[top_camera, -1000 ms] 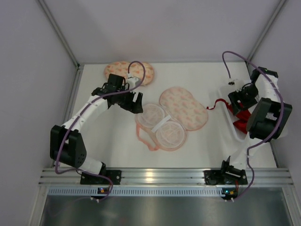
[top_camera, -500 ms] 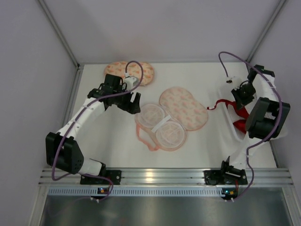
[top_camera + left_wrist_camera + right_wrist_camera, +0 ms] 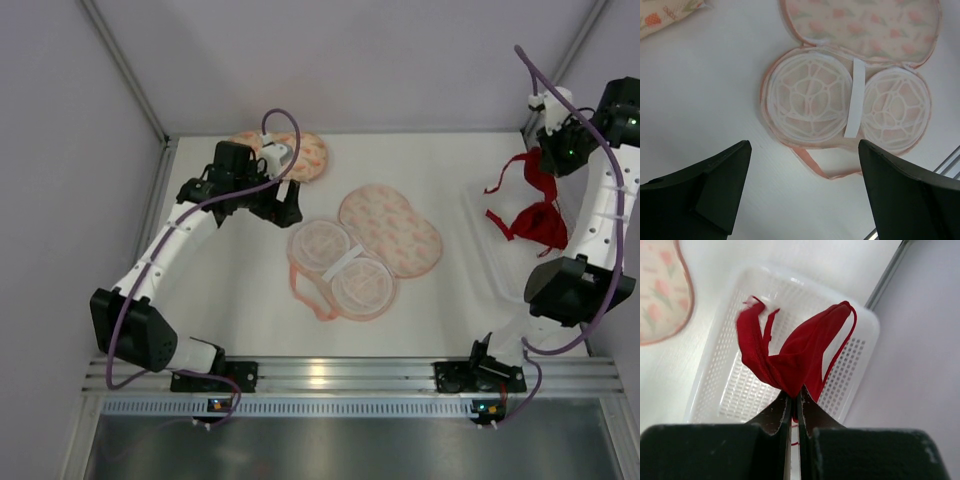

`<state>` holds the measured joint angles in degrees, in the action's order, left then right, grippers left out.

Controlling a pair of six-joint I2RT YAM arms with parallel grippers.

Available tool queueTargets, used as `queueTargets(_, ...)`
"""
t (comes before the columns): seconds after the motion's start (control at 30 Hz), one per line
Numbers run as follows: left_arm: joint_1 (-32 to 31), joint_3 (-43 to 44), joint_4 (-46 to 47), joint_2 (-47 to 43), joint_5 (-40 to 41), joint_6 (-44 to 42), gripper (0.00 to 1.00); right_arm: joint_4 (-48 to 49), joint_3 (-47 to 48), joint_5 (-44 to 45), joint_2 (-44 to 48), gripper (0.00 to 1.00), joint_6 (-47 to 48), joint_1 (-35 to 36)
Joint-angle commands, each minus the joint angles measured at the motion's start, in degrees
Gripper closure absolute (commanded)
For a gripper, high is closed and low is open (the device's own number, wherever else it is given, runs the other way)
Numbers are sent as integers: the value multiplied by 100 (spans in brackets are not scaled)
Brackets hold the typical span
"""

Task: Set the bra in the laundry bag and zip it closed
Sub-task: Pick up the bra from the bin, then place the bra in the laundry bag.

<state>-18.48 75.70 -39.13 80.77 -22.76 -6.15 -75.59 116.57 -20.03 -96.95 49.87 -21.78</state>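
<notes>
The red bra (image 3: 533, 205) (image 3: 790, 357) hangs in the air above the white mesh basket, pinched by my right gripper (image 3: 548, 160) (image 3: 795, 399), which is shut on its fabric. The peach speckled laundry bag (image 3: 365, 250) (image 3: 855, 75) lies unzipped and spread flat mid-table, white dome frames showing in its near half. My left gripper (image 3: 283, 210) (image 3: 805, 185) stands open, wide, above the bare table just left of the bag, holding nothing.
A white mesh basket (image 3: 495, 260) (image 3: 730, 370) sits at the right edge under the bra. A second, closed patterned pouch (image 3: 305, 155) (image 3: 665, 15) lies at the back left behind my left arm. Grey walls enclose the table.
My right gripper shut on the bra and lifted it up out of the basket toward the back right. My left gripper rose a little and opened a little wider.
</notes>
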Motion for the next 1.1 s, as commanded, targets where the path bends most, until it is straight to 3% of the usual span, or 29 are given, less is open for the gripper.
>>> queueTargets(0.0,20,401,212,-343,-290,-88,5,-710,848,-808,97,100,-204,-2)
queueTargets(0.2,11,735,424,-413,-676,-158,5,-536,1333,-1784,561,100,-687,130)
queueTargets(0.33,11,876,661,-440,-984,-149,5,201,1219,-2643,984,100,-1381,139)
queueTargets(0.47,11,955,855,-448,-1212,-88,5,1735,771,-3480,1450,100,-2541,139)
queueTargets(0.63,2,947,1039,-457,-1546,193,5,3610,-27,-4227,1925,100,-4632,314)
queueTargets(0.8,-330,508,1522,-650,-1504,457,5,5254,-977,-4080,2363,100,-6328,858)
queueTargets(1.07,-1491,402,1751,-484,-318,193,5,6301,-2182,-3306,2707,100,-6946,1905)
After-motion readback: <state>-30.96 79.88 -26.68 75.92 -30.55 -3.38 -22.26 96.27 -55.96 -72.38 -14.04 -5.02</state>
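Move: The right gripper holds the bra up over the bin, whose middle is about 6 cm to its right, 2 cm back and 25 cm below. The open laundry bag lies roughly 39 cm to its left, 2 cm nearer the base and 29 cm lower; the bag's patterned flap is some 32 cm left, 6 cm ahead. From the empty left gripper, the bra is about 58 cm right, roughly level fore-aft and 3 cm lower; the bag is 20 cm right, 3 cm ahead, 22 cm below. Carry the pinched bra with the right gripper about 24 cm left and some 20 cm up, away from the bin and towards the left gripper, easing back slightly and sinking a touch at the end; swing its fingers up until they point level, forward-left. Raise the open left gripper 10 cm, then bring it right and a little back towards the bra, tilting its fingers up. ##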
